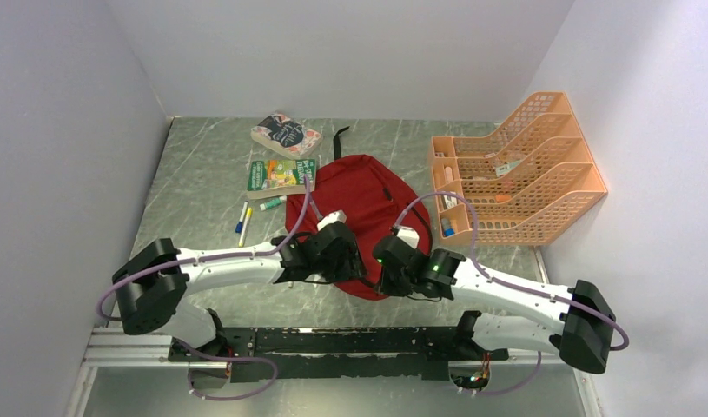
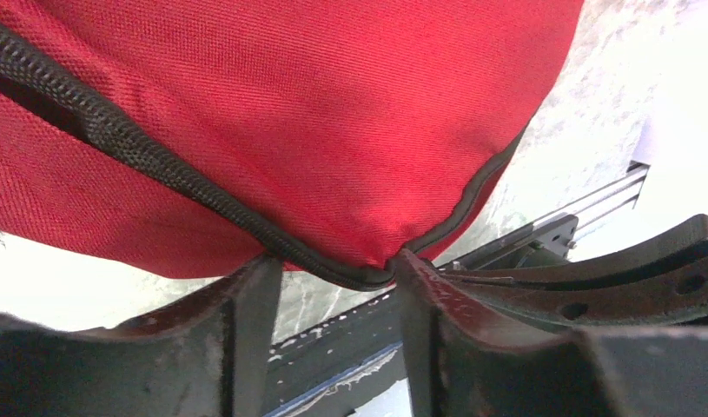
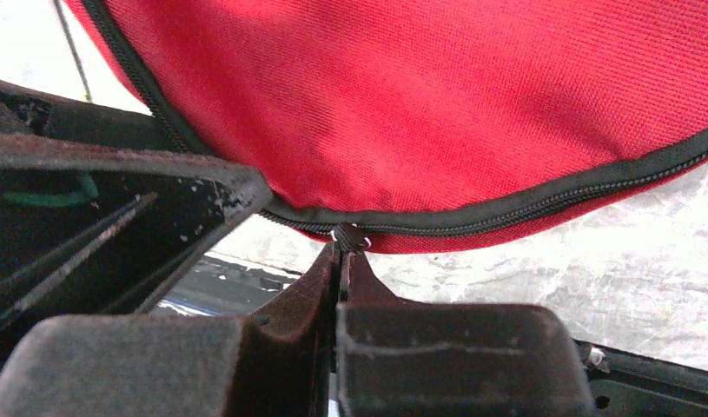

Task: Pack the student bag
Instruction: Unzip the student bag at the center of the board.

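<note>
The student bag (image 1: 354,200), dark red with black piping, lies flat in the middle of the table, and both grippers are at its near edge. My left gripper (image 2: 333,268) is open, its fingertips (image 2: 256,274) standing on either side of the bag's (image 2: 315,113) piped rim, which dips between them. My right gripper (image 3: 341,254) is shut on the black zipper pull (image 3: 351,235), which hangs from the closed zipper (image 3: 541,201) along the bag's (image 3: 437,104) edge. From above, the left gripper (image 1: 337,259) and right gripper (image 1: 392,271) sit close together.
An orange mesh file organizer (image 1: 515,169) holding small items stands at the right wall. Two books (image 1: 285,133) (image 1: 281,175) lie beyond the bag at the left, with markers (image 1: 243,221) beside them. The black mounting rail (image 1: 333,343) runs along the near edge.
</note>
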`<action>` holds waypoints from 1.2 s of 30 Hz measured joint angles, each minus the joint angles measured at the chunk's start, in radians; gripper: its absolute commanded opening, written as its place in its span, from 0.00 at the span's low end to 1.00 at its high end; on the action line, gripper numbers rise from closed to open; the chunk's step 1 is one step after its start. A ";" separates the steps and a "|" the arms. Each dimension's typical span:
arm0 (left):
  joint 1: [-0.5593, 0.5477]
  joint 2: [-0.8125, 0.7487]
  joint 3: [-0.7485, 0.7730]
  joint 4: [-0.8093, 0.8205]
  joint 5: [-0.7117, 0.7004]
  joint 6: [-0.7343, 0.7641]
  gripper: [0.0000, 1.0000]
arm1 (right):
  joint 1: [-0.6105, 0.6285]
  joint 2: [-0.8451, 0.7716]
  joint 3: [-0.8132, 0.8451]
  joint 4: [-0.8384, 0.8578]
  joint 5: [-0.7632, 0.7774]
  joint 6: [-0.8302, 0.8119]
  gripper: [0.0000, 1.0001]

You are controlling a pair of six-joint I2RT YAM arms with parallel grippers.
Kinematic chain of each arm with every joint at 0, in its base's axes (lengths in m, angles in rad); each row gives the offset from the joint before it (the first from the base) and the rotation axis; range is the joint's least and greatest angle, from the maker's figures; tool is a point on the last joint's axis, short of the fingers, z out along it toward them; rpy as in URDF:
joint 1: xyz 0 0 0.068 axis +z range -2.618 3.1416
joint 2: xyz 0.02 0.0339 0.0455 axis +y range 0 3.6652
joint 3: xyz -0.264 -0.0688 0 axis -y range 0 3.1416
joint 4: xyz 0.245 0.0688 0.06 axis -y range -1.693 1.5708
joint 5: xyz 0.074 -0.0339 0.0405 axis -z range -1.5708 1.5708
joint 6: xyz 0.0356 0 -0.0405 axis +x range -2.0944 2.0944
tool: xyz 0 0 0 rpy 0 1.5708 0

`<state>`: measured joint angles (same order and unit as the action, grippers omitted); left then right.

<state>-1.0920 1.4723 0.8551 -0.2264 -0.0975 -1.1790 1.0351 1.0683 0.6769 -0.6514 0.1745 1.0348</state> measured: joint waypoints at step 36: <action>0.230 -0.291 -0.161 -0.127 0.048 0.137 0.05 | -0.314 0.073 0.055 -0.188 0.373 -0.038 0.00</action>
<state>-0.8619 1.1816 0.6941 -0.3534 -0.0494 -1.0416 0.7212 1.1416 0.7319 -0.8398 0.5472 0.9966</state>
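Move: The zipper pull of the red bag is already in the right fingers. Its track curves round the bag's right side, about 8 cm ahead and 12 cm to the right of this hand; the peach organizer's middle stands some 27 cm ahead and 33 cm to the right. For the left hand, the bag's open zipper edge lies 2 cm below and about 1 cm to its left, with the green book some 23 cm ahead and 18 cm to its left. The bag's open zipper edge gets pinched by the left fingers, which sink 2 cm as they shut, then draw it some 8 cm left and slightly forward, rising late. The right hand keeps its grip on the pull and drags it along the track, 12 cm right and 8 cm forward, speeding up, turning some 25 degrees clockwise while its fingertips swing to the right. ##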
